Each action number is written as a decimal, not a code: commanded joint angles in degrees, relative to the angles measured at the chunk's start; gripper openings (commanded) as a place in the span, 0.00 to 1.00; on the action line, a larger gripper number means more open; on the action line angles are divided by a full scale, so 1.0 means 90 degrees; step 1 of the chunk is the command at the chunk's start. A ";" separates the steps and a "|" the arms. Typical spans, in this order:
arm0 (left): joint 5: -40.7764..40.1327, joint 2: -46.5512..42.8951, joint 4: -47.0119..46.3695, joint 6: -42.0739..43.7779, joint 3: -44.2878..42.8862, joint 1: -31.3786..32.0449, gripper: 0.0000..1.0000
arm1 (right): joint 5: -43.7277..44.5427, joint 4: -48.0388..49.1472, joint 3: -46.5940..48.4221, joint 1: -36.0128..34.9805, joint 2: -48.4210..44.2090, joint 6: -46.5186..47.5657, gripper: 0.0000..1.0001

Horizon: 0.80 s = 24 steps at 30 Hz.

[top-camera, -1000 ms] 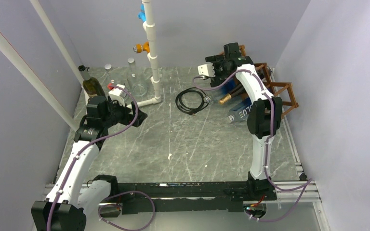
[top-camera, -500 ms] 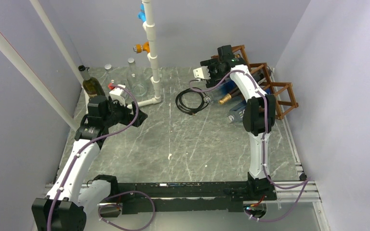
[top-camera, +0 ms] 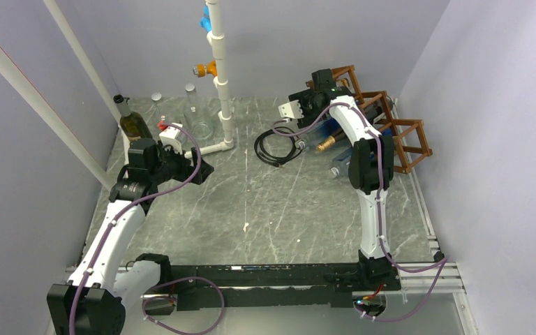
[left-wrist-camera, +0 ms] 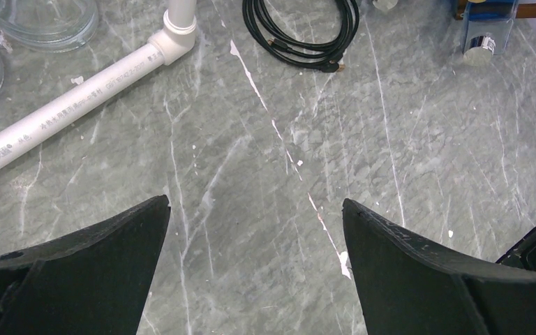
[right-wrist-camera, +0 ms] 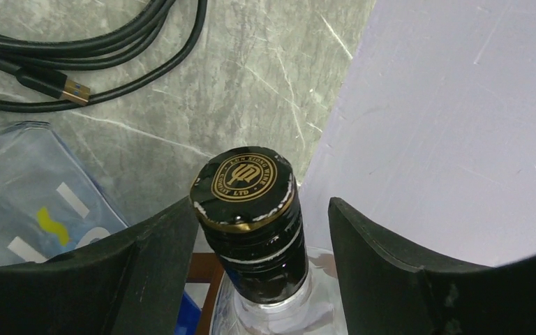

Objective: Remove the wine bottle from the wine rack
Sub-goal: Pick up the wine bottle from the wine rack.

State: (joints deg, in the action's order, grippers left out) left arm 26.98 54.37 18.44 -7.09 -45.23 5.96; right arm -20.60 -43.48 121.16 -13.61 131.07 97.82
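Observation:
The wine bottle is clear glass with a black, gold-printed cap, and its neck points toward the right wrist camera. It lies in the reddish-brown wine rack, whose wood shows just below the neck. My right gripper straddles the cap: the left finger touches it, while the right finger stands a little off, so the jaws are open. In the top view this gripper covers the bottle at the rack's far end. My left gripper hangs wide open over bare table.
A coiled black cable lies left of the rack. Beside the rack rest a gold-necked bottle and a blue bottle. A white pipe stand, glass jars and a dark bottle fill the back left.
My right gripper has moved in over the rack's far end and its jaws have narrowed around the bottle's cap. The left arm has stayed still.

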 commanded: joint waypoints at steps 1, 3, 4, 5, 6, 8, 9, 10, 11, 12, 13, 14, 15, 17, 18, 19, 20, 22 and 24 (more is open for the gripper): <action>0.0083 0.0013 -0.0084 0.0095 -0.0167 -0.0032 0.99 | 0.0069 0.0222 0.0369 -0.0021 0.0111 0.0206 0.69; 0.0088 0.0032 -0.0080 0.0095 -0.0169 -0.0044 1.00 | 0.0092 0.0213 0.0366 -0.0021 0.0132 0.0242 0.66; 0.0088 0.0040 -0.0076 0.0095 -0.0174 -0.0039 1.00 | 0.0108 0.0220 0.0370 -0.0021 0.0134 0.0260 0.63; 0.0088 0.0043 -0.0067 0.0095 -0.0179 -0.0046 0.99 | 0.0131 0.0222 0.0372 -0.0024 0.0143 0.0277 0.61; 0.0088 0.0043 -0.0074 0.0095 -0.0174 -0.0046 1.00 | 0.0147 0.0209 0.0372 -0.0030 0.0144 0.0304 0.56; 0.0096 0.0049 -0.0076 0.0090 -0.0179 -0.0055 0.99 | 0.0169 0.0185 0.0370 -0.0031 0.0128 0.0329 0.45; 0.0098 0.0052 -0.0073 0.0086 -0.0179 -0.0056 0.99 | 0.0170 0.0175 0.0367 -0.0031 0.0112 0.0340 0.40; 0.0106 0.0058 -0.0069 0.0085 -0.0179 -0.0056 0.99 | 0.0171 0.0174 0.0332 -0.0036 0.0080 0.0353 0.29; 0.0115 0.0062 -0.0068 0.0085 -0.0184 -0.0056 1.00 | 0.0154 0.0178 0.0306 -0.0040 0.0052 0.0357 0.24; 0.0117 0.0062 -0.0063 0.0081 -0.0188 -0.0056 1.00 | 0.0132 0.0174 0.0280 -0.0049 0.0012 0.0368 0.20; 0.0127 0.0069 -0.0062 0.0084 -0.0189 -0.0056 1.00 | 0.0102 0.0165 0.0253 -0.0064 -0.0021 0.0371 0.15; 0.0127 0.0072 -0.0058 0.0082 -0.0194 -0.0065 0.99 | 0.0079 0.0143 0.0240 -0.0080 -0.0060 0.0371 0.10; 0.0133 0.0072 -0.0048 0.0085 -0.0198 -0.0061 0.99 | 0.0061 0.0135 0.0234 -0.0101 -0.0090 0.0361 0.04; 0.0131 0.0065 -0.0052 0.0085 -0.0199 -0.0066 0.99 | 0.0011 0.0123 0.0234 -0.0150 -0.0162 0.0324 0.00; 0.0132 0.0063 -0.0048 0.0085 -0.0199 -0.0064 0.99 | -0.0011 0.0102 0.0250 -0.0168 -0.0194 0.0315 0.00; 0.0140 0.0058 -0.0054 0.0085 -0.0199 -0.0066 0.99 | -0.0029 0.0096 0.0253 -0.0197 -0.0226 0.0301 0.00; 0.0137 0.0053 -0.0045 0.0085 -0.0199 -0.0066 0.99 | -0.0034 0.0095 0.0249 -0.0222 -0.0262 0.0287 0.00; 0.0140 0.0045 -0.0052 0.0085 -0.0199 -0.0066 1.00 | -0.0052 0.0056 0.0268 -0.0296 -0.0347 0.0276 0.00; 0.0146 0.0043 -0.0046 0.0075 -0.0199 -0.0066 1.00 | -0.0045 0.0004 0.0267 -0.0385 -0.0416 0.0265 0.00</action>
State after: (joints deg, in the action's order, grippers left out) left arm 27.16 55.02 18.52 -7.09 -45.23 5.65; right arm -18.90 -41.60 122.23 -15.18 132.20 102.17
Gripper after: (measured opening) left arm 0.995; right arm 0.369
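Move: The wine bottle's black-capped neck stands between the right hand's open fingers, about 1 cm ahead of the hand point and level with it; its body runs off to the right into the rack. The wine rack's middle is some 16 cm right and 2 cm back. The black cable lies about 7 cm back, 5 cm left, 12 cm down, and the blue bottle 4 cm back, 4 cm right. From the left hand, the neck is some 28 cm ahead and 22 cm right, 8 cm lower. The right fingers shut on the black-capped neck, closing from about two thirds open until they stop against it, with gripper effort up from its level before the grip. Meanwhile the hand eases forward just over 1 cm with a slight tilt of about 5 degrees, then, gripping, shifts about 1 cm left, away from the rack. ##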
